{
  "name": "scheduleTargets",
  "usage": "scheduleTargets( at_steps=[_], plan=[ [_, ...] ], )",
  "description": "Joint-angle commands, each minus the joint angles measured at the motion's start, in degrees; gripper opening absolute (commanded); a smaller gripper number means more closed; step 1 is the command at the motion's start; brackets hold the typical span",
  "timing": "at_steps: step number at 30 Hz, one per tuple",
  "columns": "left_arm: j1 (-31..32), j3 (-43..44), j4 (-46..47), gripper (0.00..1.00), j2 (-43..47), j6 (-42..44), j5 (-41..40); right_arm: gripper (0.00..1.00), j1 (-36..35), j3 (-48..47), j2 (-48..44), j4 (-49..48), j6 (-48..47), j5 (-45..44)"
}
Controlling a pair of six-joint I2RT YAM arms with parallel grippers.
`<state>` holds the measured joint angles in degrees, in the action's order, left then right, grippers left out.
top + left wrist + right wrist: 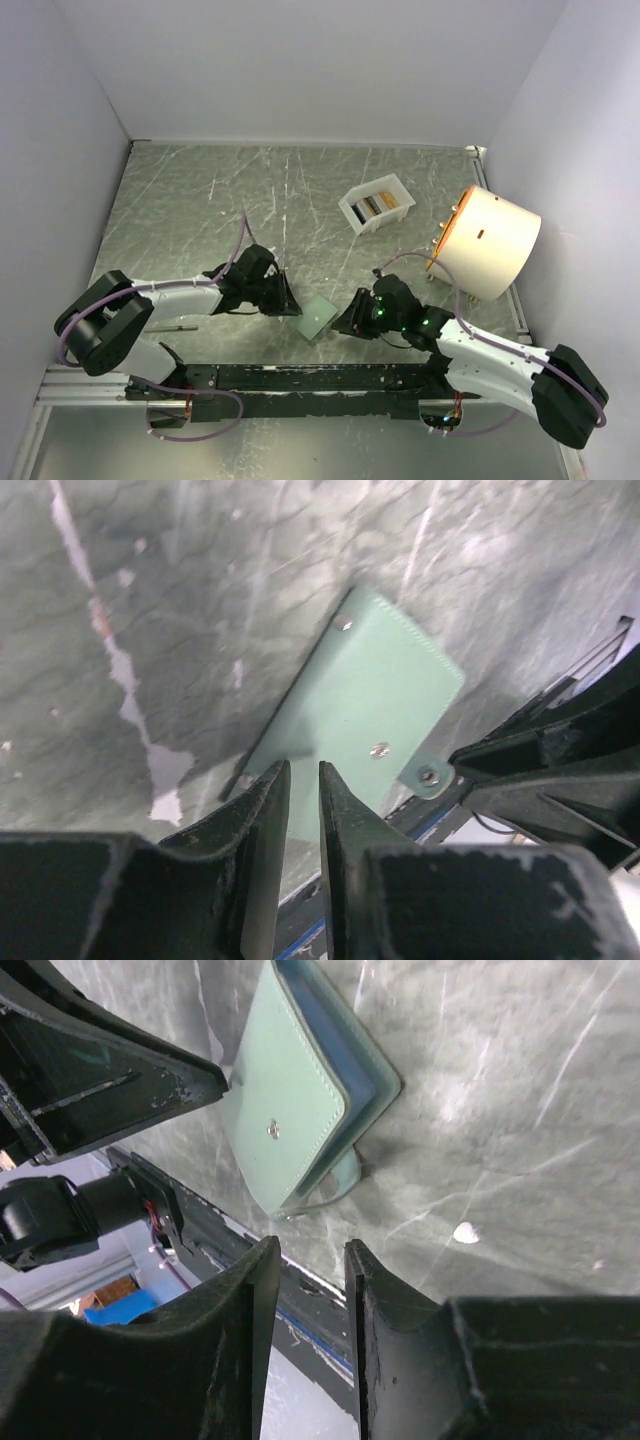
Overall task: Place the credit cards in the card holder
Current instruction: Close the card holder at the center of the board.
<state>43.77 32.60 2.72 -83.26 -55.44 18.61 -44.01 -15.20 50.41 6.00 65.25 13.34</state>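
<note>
The card holder (318, 317), a sage-green wallet, lies folded flat on the table between my two grippers. In the left wrist view the card holder (375, 695) shows two snap studs and a small tab. My left gripper (302, 770) hovers over its near corner, jaws a narrow gap apart with nothing clamped. My right gripper (311, 1250) stands open and empty just short of the card holder (290, 1100), whose blue-grey inside shows at its edge. The credit cards (372, 206), gold and dark, stand in a white tray (392, 213) at the back.
A large white drum with an orange rim (490, 240) lies on its side at the right, close behind my right arm. The black rail (320, 378) runs along the near edge. Grey walls close in left, back and right.
</note>
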Motion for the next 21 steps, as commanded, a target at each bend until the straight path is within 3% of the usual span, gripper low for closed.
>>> scheduleTargets(
  at_steps=[1,6,11,17,21],
  plan=[
    [1.2,-2.8,-0.4,0.29,0.4,1.0,-2.2,0.32,-6.2,0.6,2.8,-4.6,6.5,-5.5],
    [2.7,-3.6,1.7,0.3,-0.9,-0.1,-1.3,0.34,-12.1,-0.4,7.6,-9.2,10.5,-11.8],
    [4.4,-4.4,4.0,0.3,-0.8,-2.4,0.4,0.34,-12.5,-1.6,10.9,-11.6,6.9,-12.3],
    [7.9,-6.8,13.3,0.31,0.3,-9.4,3.6,0.34,-12.5,-9.4,8.2,4.2,-0.5,-17.8],
    [9.4,-3.5,14.2,0.32,-2.4,-9.1,4.7,0.34,-12.5,-9.5,4.9,7.5,-0.5,-19.5]
  ],
)
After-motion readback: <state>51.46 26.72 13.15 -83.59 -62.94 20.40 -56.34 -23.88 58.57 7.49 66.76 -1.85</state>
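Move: The card holder's middle lies about 4 cm to the right of my left hand, 1 cm nearer my base and some 2 cm below it. From my right hand it is about 5 cm to the left, 2 cm ahead and 4 cm down. Its snap strap sticks out on the side towards my right hand, about 3 cm left and 1 cm ahead of that hand. The white card box is some 27 cm ahead of my right hand and 9 cm to its right. I draw my left hand back about 5 cm and slightly right along the card holder's left side to its near end, staying low after a 1 cm dip. My right hand comes in 3 cm to the left while dropping back and down about 2 cm, then swings forward and up about 3 cm beside the strap side. Both grippers keep their part-open gap. ##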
